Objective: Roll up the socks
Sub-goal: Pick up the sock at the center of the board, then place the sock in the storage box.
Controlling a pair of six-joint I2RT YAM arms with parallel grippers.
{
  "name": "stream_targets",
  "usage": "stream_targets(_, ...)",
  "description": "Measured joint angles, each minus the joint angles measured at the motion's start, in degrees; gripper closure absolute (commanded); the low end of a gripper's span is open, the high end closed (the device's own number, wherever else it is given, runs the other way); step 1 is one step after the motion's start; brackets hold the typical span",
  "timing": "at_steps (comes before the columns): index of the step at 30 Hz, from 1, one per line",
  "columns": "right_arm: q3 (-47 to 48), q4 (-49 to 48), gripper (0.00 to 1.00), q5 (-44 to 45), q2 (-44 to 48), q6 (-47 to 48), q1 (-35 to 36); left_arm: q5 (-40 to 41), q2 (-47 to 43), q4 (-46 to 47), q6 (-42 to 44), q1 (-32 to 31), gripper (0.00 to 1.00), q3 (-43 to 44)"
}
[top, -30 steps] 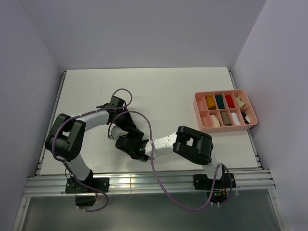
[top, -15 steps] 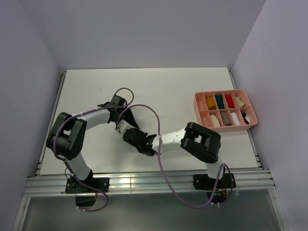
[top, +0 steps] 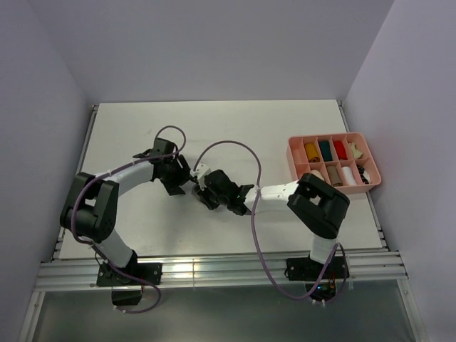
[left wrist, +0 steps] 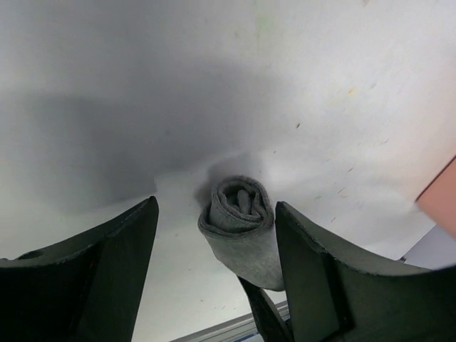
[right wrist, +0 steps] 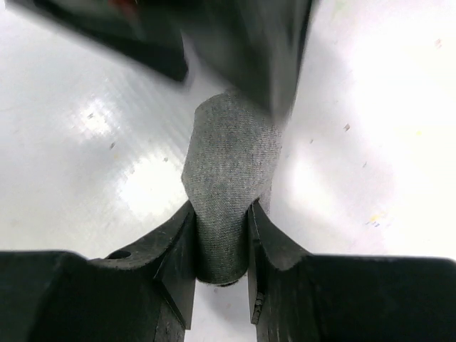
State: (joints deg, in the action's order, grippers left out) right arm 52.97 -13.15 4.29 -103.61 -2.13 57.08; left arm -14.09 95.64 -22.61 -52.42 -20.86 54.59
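Observation:
A grey sock (right wrist: 228, 178), rolled into a tight bundle, is pinched at one end between the fingers of my right gripper (right wrist: 221, 221), just above the white table. In the left wrist view the roll's spiral end (left wrist: 239, 214) faces the camera. It sits between the wide-apart fingers of my left gripper (left wrist: 217, 206), closer to the right-hand finger (left wrist: 313, 271), and I cannot tell whether it touches it. Seen from above, the left gripper (top: 182, 182) and right gripper (top: 205, 189) meet tip to tip at the table's middle. No other sock is in view outside the pink tray.
A pink compartment tray (top: 291, 160) with several small rolled bundles stands at the table's right edge, behind the right arm's elbow (top: 318, 203). Purple cables (top: 228, 146) arch above both wrists. White walls close the table in on three sides.
The left gripper has moved slightly away from the near edge and to the left; the right gripper has stayed about where it was. The right gripper has shut on the sock roll, and the left gripper's fingers have spread apart.

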Motion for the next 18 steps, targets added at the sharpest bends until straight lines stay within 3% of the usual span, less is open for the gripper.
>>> stream_targets(9,-2.4,11.7,1.00,-5.4,9.1,-4.0,-5.7,7.4,-15.9,-0.5,0.7,5.0,0.29,-0.9)
stream_targets(18,-1.8,24.7,1.00,6.6,26.2,-3.5,-14.4,15.3,-31.9,-1.6,6.4,6.3,0.28,0.1)
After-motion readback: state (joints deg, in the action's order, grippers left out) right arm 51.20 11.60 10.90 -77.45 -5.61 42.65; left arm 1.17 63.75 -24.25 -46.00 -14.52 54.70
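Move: Some 47 cm to the right and 13 cm ahead of the right hand, slightly below it, is the pink box, where the grey rolled sock already in its fingers is being taken. At the box's near end, the mustard roll lies about 41 cm right and 18 cm ahead of that hand, the beige roll about 42 cm right and 8 cm ahead. For the left hand, the box is roughly 52 cm right and 9 cm ahead, also slightly lower. Carrying the grey rolled sock still pinched in its shut-down fingers, the right hand sweeps about 14 cm right towards the pink box while rising some 10 cm and edging forward, turning clockwise. The left hand, fingers staying open, backs off from the sock: up about 17 cm, then also left, its fingers tipping upward by some 35 degrees. ##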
